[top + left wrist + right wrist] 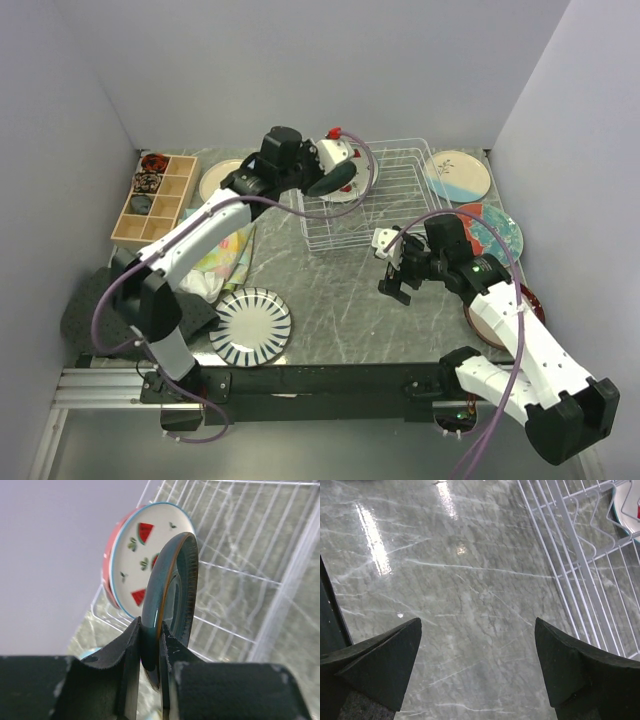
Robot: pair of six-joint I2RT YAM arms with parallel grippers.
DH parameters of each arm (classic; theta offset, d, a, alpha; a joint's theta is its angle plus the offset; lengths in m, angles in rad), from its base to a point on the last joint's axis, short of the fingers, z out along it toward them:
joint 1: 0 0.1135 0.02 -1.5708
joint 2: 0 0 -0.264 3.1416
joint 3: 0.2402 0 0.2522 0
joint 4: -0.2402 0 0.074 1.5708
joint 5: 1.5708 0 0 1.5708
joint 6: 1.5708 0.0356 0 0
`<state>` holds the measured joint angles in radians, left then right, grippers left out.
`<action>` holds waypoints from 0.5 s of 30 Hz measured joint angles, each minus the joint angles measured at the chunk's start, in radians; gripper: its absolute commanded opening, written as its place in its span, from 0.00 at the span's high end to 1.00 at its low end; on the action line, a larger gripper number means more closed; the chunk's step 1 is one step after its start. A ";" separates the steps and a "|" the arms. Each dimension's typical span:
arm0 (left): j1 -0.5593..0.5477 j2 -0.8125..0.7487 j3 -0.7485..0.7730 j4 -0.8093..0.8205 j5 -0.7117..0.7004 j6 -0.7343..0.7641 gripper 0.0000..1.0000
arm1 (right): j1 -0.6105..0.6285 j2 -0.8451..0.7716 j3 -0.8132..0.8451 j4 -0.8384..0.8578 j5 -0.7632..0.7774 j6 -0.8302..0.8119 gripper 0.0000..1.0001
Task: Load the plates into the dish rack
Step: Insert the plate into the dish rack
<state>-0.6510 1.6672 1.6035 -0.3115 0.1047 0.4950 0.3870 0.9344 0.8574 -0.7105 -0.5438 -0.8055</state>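
Observation:
My left gripper (pixel 149 635) is shut on the rim of a dark teal plate (pixel 172 580) and holds it on edge over the white wire dish rack (pixel 400 165), also seen in the left wrist view (pixel 250 580). In the top view the teal plate (pixel 333 180) is at the rack's left end, next to the left gripper (pixel 312 178). A watermelon-print plate (pixel 145 550) stands upright in the rack just behind it. My right gripper (pixel 397 283) is open and empty above the bare marble in front of the rack (pixel 580 555), its fingertips (pixel 395 655) wide apart.
A navy-white striped plate (pixel 250 324) lies at the front left. A cream-and-blue plate (pixel 457 176), a teal-patterned plate (pixel 495 232) and a taupe plate (pixel 498 322) lie on the right. A wooden compartmented box (pixel 155 198), a pale plate (pixel 218 180) and a floral cloth (pixel 225 255) lie at the left.

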 measured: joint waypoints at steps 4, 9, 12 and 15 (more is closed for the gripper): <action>0.040 0.098 0.092 -0.001 0.043 0.048 0.99 | -0.002 0.012 -0.002 0.001 0.019 -0.002 0.00; 0.060 0.185 0.171 0.004 0.083 0.098 0.99 | -0.002 0.030 -0.014 0.007 0.044 -0.005 0.00; 0.061 0.224 0.198 0.010 0.112 0.135 0.99 | -0.002 0.038 -0.014 0.008 0.056 -0.007 0.00; 0.061 0.261 0.223 0.011 0.133 0.171 0.99 | -0.002 0.048 -0.014 0.009 0.067 -0.010 0.00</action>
<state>-0.5900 1.9282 1.8267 -0.3004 0.2375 0.6659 0.3847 0.9825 0.8429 -0.7017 -0.4767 -0.8150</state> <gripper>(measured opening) 0.209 0.998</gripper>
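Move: The left hand, still pinching the teal plate by its rim, is taking it to the free place in the rack on the near side of the watermelon plate: about 8 cm ahead, 7 cm to the right and 11 cm below. The watermelon plate stands some 12 cm ahead and 6 cm right, the pink plate about 3 cm beyond it, both some 8 cm lower. From the empty right hand that free place lies roughly 28 cm ahead, 10 cm left, about level. Forward over the rack's left part goes the left hand, about 6 cm, fast at first and then easing off, while drifting some 3 cm right and sinking 3 cm towards the free place before the watermelon plate. The wrist turns a little clockwise, under 10 degrees, and the fingers keep their pinch on the teal plate's rim. The open right hand sinks about 2 cm over bare table. ##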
